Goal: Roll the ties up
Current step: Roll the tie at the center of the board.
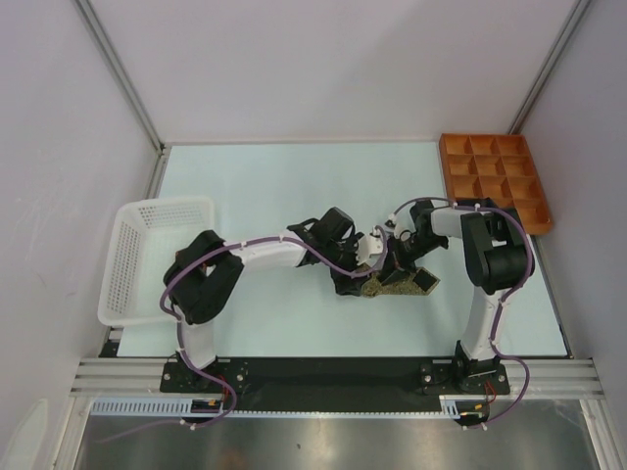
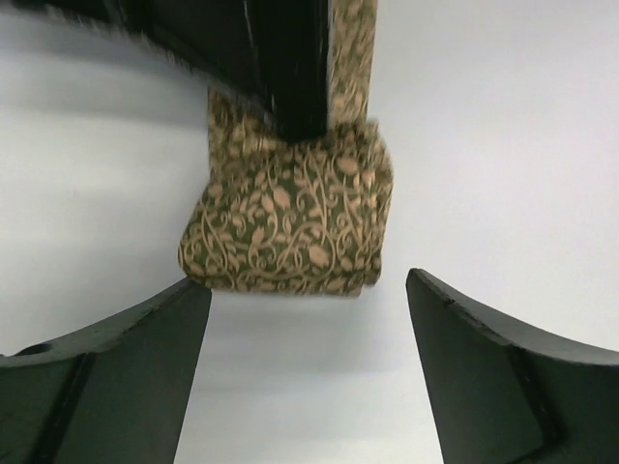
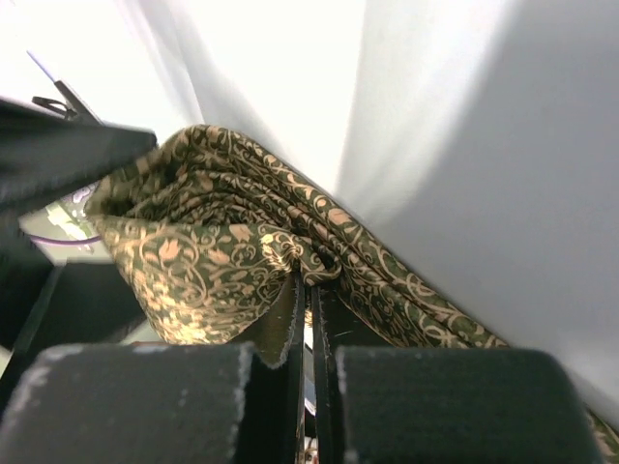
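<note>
An olive-tan tie [image 1: 397,286] with a leafy scroll pattern lies partly rolled at the table's middle, between the two arms. In the left wrist view its roll [image 2: 290,217] sits just beyond my left gripper [image 2: 309,280], which stands open with only bare table between its fingers [image 2: 106,377]. My right gripper [image 3: 308,282] is shut, its tips pinching a fold of the tie [image 3: 213,251] where the bunched layers meet the flat strip. The same dark right fingers [image 2: 290,68] come down onto the roll's far side. In the top view both grippers [image 1: 367,257] [image 1: 397,259] crowd over the tie.
A white mesh basket [image 1: 162,208] stands at the left edge of the table. An orange compartment tray [image 1: 495,181] sits at the back right corner. White walls close in the table on three sides.
</note>
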Robot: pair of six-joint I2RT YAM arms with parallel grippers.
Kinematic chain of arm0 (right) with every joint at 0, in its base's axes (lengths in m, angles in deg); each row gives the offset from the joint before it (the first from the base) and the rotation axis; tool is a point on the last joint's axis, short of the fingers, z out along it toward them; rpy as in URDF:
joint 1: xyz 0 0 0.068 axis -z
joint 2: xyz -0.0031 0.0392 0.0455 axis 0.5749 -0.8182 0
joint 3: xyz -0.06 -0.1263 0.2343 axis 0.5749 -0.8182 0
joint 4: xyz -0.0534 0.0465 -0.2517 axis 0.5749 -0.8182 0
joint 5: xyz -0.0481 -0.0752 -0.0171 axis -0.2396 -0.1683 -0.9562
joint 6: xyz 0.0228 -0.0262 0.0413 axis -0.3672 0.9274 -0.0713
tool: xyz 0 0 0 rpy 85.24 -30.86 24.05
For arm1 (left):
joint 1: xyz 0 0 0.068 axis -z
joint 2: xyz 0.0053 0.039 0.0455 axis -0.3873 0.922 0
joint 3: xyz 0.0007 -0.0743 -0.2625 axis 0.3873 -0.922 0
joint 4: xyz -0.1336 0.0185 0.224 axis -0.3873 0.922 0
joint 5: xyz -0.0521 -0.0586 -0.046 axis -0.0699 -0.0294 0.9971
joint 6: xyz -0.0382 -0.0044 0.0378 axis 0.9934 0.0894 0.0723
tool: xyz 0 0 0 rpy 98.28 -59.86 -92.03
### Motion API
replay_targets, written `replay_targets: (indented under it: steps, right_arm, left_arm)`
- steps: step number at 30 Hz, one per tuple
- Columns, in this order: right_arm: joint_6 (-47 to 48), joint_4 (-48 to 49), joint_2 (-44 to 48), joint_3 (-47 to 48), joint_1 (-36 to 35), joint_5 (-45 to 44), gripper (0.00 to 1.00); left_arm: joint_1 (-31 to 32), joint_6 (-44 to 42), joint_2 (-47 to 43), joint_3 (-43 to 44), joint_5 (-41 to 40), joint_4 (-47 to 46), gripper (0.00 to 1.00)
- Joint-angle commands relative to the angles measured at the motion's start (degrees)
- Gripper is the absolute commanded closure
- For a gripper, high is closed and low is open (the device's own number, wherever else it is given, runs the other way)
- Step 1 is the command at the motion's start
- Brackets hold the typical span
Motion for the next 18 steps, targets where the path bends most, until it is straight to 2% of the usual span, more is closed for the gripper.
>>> replay_targets:
  steps: [1,3,8,13,18]
  right_arm:
    - [-0.04,7.46,-1.86,-1.77,-3.6,-11.43,1.0]
    - [-0.57,8.16,-2.65,-2.21,-4.39,-11.61,1.0]
    - [-1.8,9.92,-5.02,-3.26,-5.36,-10.82,1.0]
    - [-2.85,12.12,-6.08,-3.44,-6.59,-9.32,1.0]
    - [-4.43,14.23,-7.05,-2.65,-8.26,-7.74,1.0]
  left_arm:
    - [0.18,7.84,1.69,0.03,7.72,-8.79,0.12]
    - [0.18,11.0,2.75,-0.06,8.51,-10.73,0.13]
    - [0.18,14.96,4.69,-2.51,9.92,-14.25,0.24]
    - [0.27,14.79,3.81,-5.16,9.75,-18.99,0.39]
    - [1.23,14.53,3.81,-5.43,7.73,-20.84,0.44]
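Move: The rolled part of the tie lies about 3 cm to the right of the open left hand and 2 cm below it, level with it in reach. It is some 2 cm to the left of the right hand's shut fingertips and 1 cm back, at their height. From the right hand, the unrolled strip lies about 5 cm to the right, and its black end patch some 10 cm to the right and 1 cm farther out, both about 1 cm lower. The left fingers come to clasp the rolled tie from both sides: the hand goes about 3 cm to the right, lifting slightly and then sinking, tilts some 10 degrees flatter and narrows its wide opening. The right hand keeps its shut fingertips pressed into the roll and pushes left and back, about 2.5 cm in all, towards the left hand. ##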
